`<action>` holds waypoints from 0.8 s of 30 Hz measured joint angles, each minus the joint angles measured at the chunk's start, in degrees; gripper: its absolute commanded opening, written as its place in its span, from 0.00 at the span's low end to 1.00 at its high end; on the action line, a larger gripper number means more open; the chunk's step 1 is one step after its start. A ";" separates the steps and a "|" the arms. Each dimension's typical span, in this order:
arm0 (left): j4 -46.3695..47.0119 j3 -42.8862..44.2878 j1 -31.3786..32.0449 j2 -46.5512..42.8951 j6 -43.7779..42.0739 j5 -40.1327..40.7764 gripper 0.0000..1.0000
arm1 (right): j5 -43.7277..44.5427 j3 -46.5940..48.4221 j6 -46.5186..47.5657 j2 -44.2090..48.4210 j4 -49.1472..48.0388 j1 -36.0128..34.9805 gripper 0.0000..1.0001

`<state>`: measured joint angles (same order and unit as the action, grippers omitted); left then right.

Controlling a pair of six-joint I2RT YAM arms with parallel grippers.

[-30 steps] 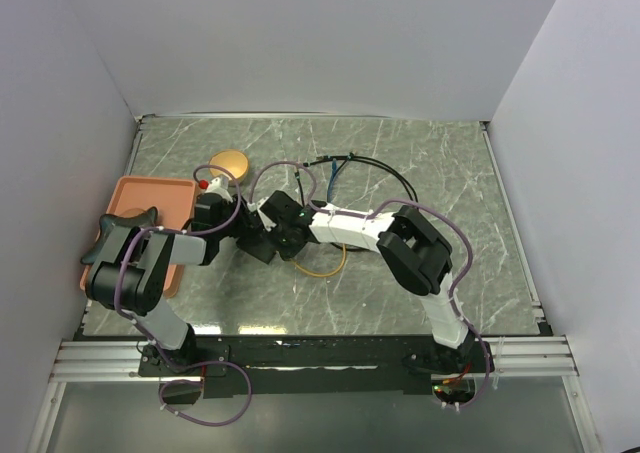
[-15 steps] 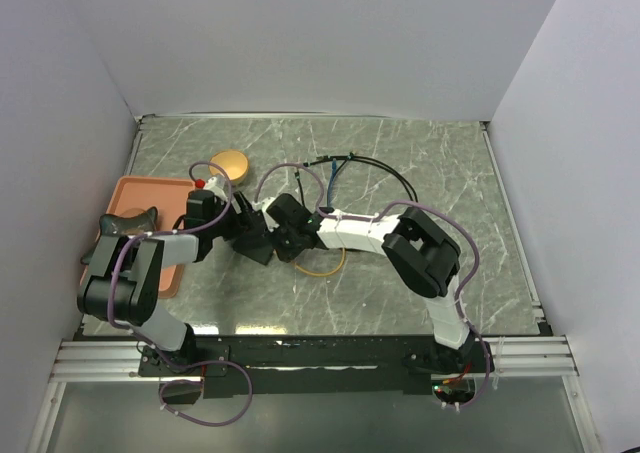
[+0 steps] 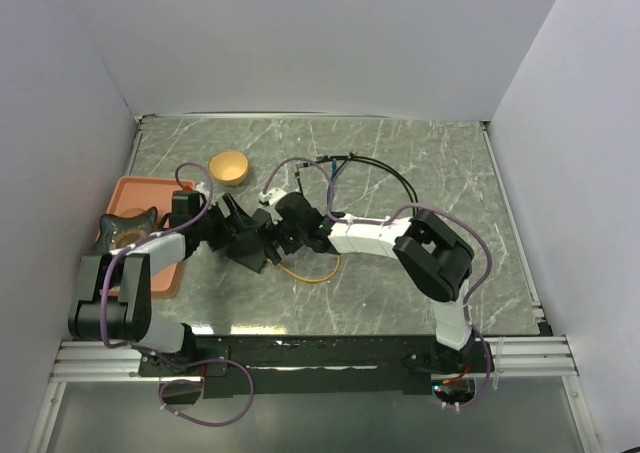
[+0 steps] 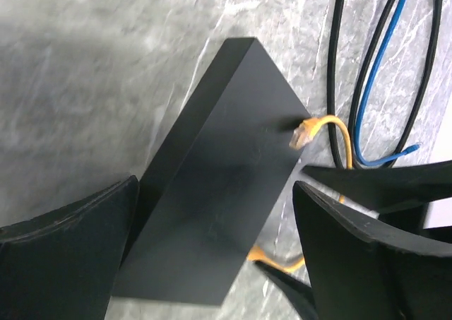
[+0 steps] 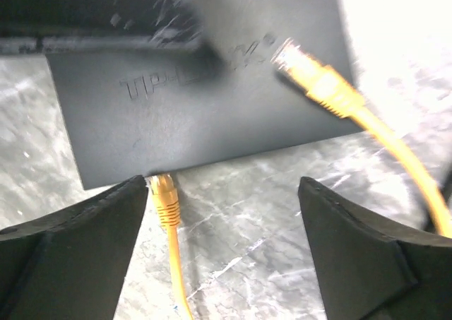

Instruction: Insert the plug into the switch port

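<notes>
The switch (image 5: 198, 101), a flat matte-black box, lies on the marble table. One yellow plug (image 5: 164, 196) runs into the switch's near edge, close to my right gripper's left finger (image 5: 70, 256). The cable's other plug (image 5: 314, 76) lies loose over the switch's top. My right gripper (image 5: 222, 193) is open with the yellow cable and bare table between its fingers. My left gripper (image 4: 215, 193) is open too and straddles the switch (image 4: 212, 193) without touching it; the loose plug (image 4: 304, 133) shows at the far edge. From above, both grippers (image 3: 240, 238) (image 3: 272, 235) meet over the switch (image 3: 255, 255), largely hiding it.
An orange tray (image 3: 150, 188) holding a dark star-shaped object (image 3: 125, 225) sits at the left. A small yellow bowl (image 3: 229, 165) stands behind it. Black and blue cables (image 3: 350, 163) lie at the back, and the yellow cable (image 3: 310, 273) loops on the table in front of the right arm.
Both grippers have opened wide. The left arm has drawn back to the left.
</notes>
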<state>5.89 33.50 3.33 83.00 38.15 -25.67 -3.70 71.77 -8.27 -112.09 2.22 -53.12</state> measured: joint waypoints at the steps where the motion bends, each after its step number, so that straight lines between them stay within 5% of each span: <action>1: -1.36 0.15 -0.26 -0.83 0.00 0.04 0.96 | 0.52 -0.20 -0.02 0.83 -0.28 0.13 0.99; 12: -5.40 1.25 -1.22 -14.71 0.46 2.47 0.96 | 5.73 0.42 -0.04 10.99 0.76 0.87 0.99; 24: -5.64 -4.28 -1.22 -26.40 4.59 3.76 0.96 | 15.80 4.50 -3.45 11.52 8.57 9.46 0.99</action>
<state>0.25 29.21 2.11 56.60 42.74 -21.91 12.10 76.27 -11.73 -100.57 10.79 -43.66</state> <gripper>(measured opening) 0.963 0.993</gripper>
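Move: The yellow plug already sits in the switch's right-hand side, near its close end, about 2 cm back of the right hand and 2 cm below it. From that hand the switch's middle is some 4 cm ahead and 3 cm left, the loose yellow plug on its far edge about 9 cm ahead and 2 cm right, and the black cable's left end roughly 21 cm ahead, 9 cm right. From the left hand the seated plug is about 5 cm back, 7 cm right, 3 cm lower. The switch and its seated plug are left behind as both open hands back off. The right hand rises about 10 cm first, then swings forward and right, some 9 cm each, towards the black cables, turning clockwise about 25 degrees. The left hand lifts about 11 cm, its fingertips tilting up, then sinks slightly while easing back. Both grippers stay wide open and empty. ##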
